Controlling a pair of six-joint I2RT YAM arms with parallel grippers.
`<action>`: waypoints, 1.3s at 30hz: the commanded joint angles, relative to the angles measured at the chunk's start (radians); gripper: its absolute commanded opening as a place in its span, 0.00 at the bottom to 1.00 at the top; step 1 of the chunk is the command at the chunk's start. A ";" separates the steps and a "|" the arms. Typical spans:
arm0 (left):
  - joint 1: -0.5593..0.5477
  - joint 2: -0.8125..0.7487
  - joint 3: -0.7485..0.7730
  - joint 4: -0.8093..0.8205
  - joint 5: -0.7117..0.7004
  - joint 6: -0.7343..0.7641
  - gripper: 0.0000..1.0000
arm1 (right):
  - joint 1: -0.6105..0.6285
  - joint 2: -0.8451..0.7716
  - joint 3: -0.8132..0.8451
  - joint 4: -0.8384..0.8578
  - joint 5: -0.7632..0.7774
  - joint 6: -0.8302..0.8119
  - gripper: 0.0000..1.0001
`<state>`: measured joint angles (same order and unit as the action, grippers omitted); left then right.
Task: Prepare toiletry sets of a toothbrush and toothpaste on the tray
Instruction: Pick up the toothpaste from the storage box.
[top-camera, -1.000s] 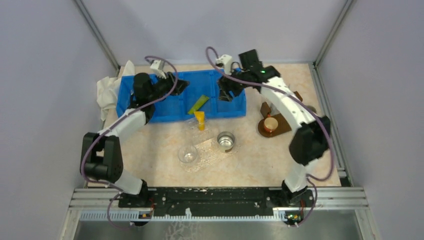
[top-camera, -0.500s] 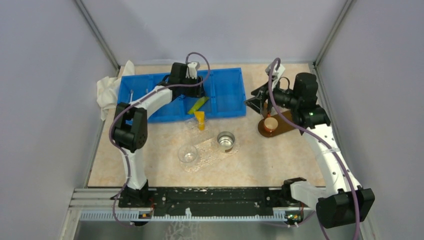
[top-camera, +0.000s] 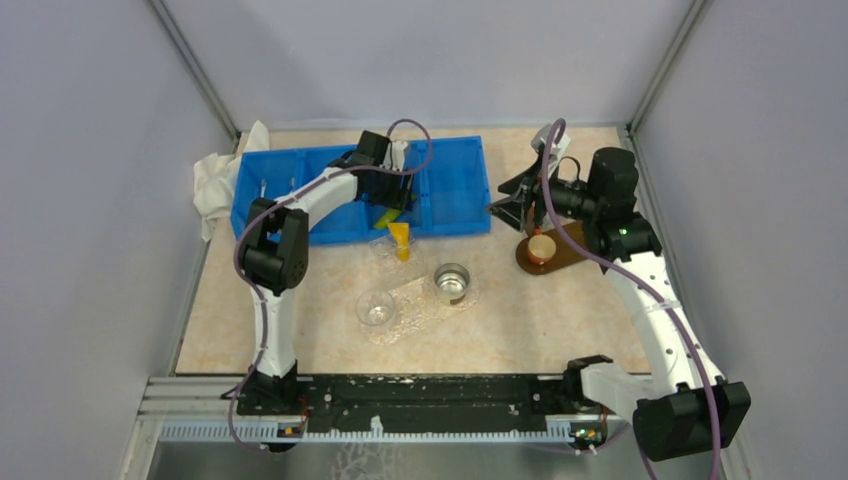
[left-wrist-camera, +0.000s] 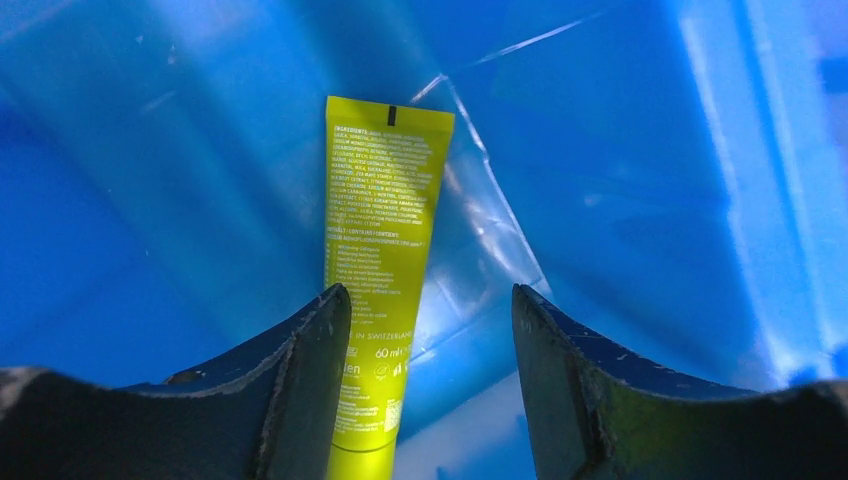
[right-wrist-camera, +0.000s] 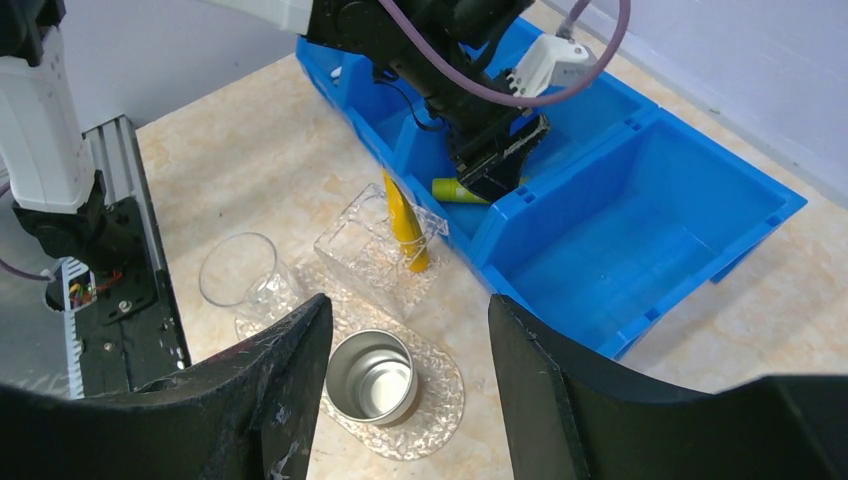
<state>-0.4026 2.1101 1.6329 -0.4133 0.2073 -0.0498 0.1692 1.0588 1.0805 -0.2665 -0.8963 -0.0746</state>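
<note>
A yellow-green toothpaste tube (left-wrist-camera: 380, 230) lies flat in the middle compartment of the blue bin (top-camera: 455, 205). My left gripper (left-wrist-camera: 430, 330) hangs open over it, the tube's cap end beside the left finger (left-wrist-camera: 305, 390). From above, the left gripper (top-camera: 395, 198) is low in the bin by that tube (top-camera: 390, 214). A second, yellow toothpaste tube (top-camera: 400, 240) stands in a clear holder on the clear tray (top-camera: 415, 300). Thin pale sticks that look like toothbrushes (top-camera: 263, 188) lean in the bin's left compartment. My right gripper (top-camera: 510, 205) is open and empty, raised to the right of the bin.
A glass cup (top-camera: 376, 308) and a metal cup (top-camera: 452, 282) stand on the tray. A brown board with a small cup (top-camera: 541, 250) lies under the right arm. A white cloth (top-camera: 215, 180) is bunched at the bin's left end.
My left arm, already over the middle of the bin, dropped toward the green tube and opened wider. My right arm left the bin's right end and has held still since.
</note>
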 joint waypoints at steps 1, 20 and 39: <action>-0.010 0.047 0.051 -0.066 -0.063 0.028 0.64 | 0.001 -0.021 0.006 0.059 -0.024 0.002 0.59; -0.053 0.113 0.108 -0.073 -0.227 0.021 0.20 | 0.001 -0.015 0.009 0.055 -0.040 -0.001 0.59; -0.054 -0.401 -0.249 0.495 -0.211 -0.016 0.02 | 0.001 0.012 -0.050 0.140 -0.150 0.012 0.59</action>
<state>-0.4503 1.8252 1.4738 -0.1505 -0.0113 -0.0406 0.1692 1.0657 1.0389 -0.2104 -0.9653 -0.0647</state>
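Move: The green toothpaste lies on the storage box's floor almost under the left hand, about 4 cm below and roughly 1 cm ahead and 1 cm left. The yellow tube in its clear holder stands some 9 cm back, straight behind the hand; the metal cup is about 14 cm back and 10 cm right, and the empty end compartment's middle about 3 cm ahead and 11 cm right. From the right hand, the toothpaste lies roughly 18 cm ahead, 16 cm left and 28 cm below. The left hand sinks about 3 cm into the compartment with its fingers open, easing a little forward and rolling its left side up slightly, then shuts the fingers across the green toothpaste's body on the crimped-end side of its middle. Keeping that pinch tight enough to squeeze the tube narrow, it lifts slowly at first and then fast, some 15 cm straight up, while the wrist tips the fingertips forward and up by about 20 degrees. ##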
